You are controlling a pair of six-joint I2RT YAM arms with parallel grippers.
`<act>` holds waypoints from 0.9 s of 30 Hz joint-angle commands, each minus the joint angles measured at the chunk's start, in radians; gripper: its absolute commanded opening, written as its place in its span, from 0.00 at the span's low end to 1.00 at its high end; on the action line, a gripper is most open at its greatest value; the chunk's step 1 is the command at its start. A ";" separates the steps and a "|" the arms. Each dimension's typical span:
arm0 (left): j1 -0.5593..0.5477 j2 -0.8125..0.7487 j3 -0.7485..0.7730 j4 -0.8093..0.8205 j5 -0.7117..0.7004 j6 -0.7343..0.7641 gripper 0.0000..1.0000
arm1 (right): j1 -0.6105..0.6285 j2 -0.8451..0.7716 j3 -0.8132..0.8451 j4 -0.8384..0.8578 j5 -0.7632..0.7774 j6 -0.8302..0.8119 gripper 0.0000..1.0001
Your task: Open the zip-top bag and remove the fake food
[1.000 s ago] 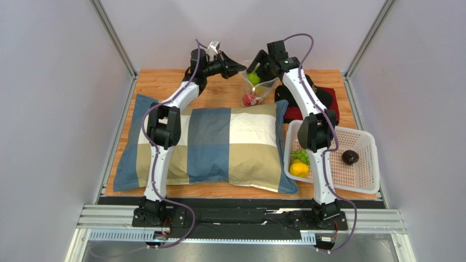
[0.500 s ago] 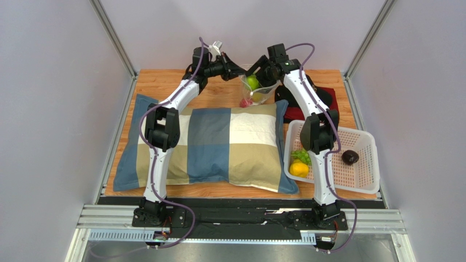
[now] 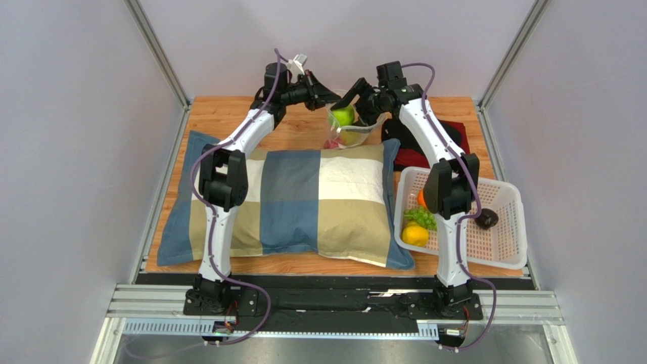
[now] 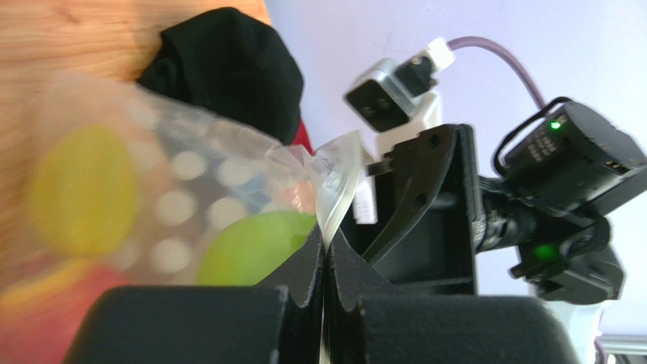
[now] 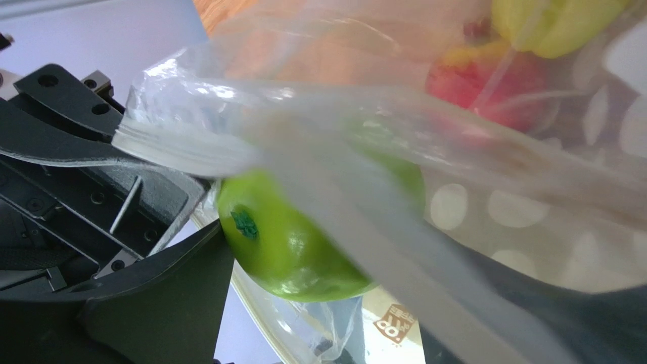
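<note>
The zip-top bag [image 3: 348, 136], clear with white dots, hangs tilted above the pillow's far edge. My left gripper [image 3: 328, 97] is shut on its rim; in the left wrist view the plastic lip [image 4: 334, 182] is pinched between the jaws of that gripper [image 4: 325, 244]. My right gripper [image 3: 351, 106] reaches into the bag's mouth, its jaws closed on a green fruit [image 3: 343, 115] of the fake food. In the right wrist view that green fruit [image 5: 296, 243] sits between the jaws, bag film draped over it. A red piece [image 5: 486, 76] and a yellow piece [image 4: 83, 189] lie deeper in the bag.
A checked pillow [image 3: 288, 197] fills the middle of the wooden table. A white basket [image 3: 510, 191] at the right holds a lemon [image 3: 415, 235], a green piece [image 3: 418, 218], an orange [image 3: 421, 199] and a dark fruit [image 3: 486, 218]. Black and red cloth [image 3: 448, 144] lies behind it.
The bag still hangs tilted. The right gripper has moved with the green fruit, still at the bag's mouth. The right forearm moved, uncovering the orange in the basket.
</note>
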 commanded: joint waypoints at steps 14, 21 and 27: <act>-0.010 -0.121 -0.151 0.102 -0.020 -0.060 0.00 | 0.051 -0.102 0.046 0.025 -0.137 -0.273 0.07; 0.031 -0.104 -0.126 0.103 -0.028 -0.066 0.00 | 0.070 -0.263 -0.064 0.057 0.004 -0.477 0.07; 0.036 -0.095 -0.116 0.103 -0.021 -0.077 0.00 | 0.070 -0.283 -0.005 0.088 0.096 -0.585 0.09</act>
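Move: The right hand already grips the green apple, still down in the bag's mouth. The basket it is bound for has its middle about 33 cm to the right, 26 cm back and 17 cm below. The bag's middle is about 4 cm right, 2 cm back and 8 cm down; the pillow's middle is roughly 22 cm back, 13 cm left and 14 cm down. From the left hand, the basket lies about 34 cm right, 30 cm back and 21 cm below, the apple some 4 cm right, 3 cm back and 5 cm down. Up and back out of the bag goes the right hand, keeping its grip on the green apple: it first eases left a couple of centimetres, draws back about 5, then rises quickly some 8, its fingers tipping upward about 30 degrees and swinging counter-clockwise. The left hand stays shut on the bag's rim, holding it up with only a small wander. ##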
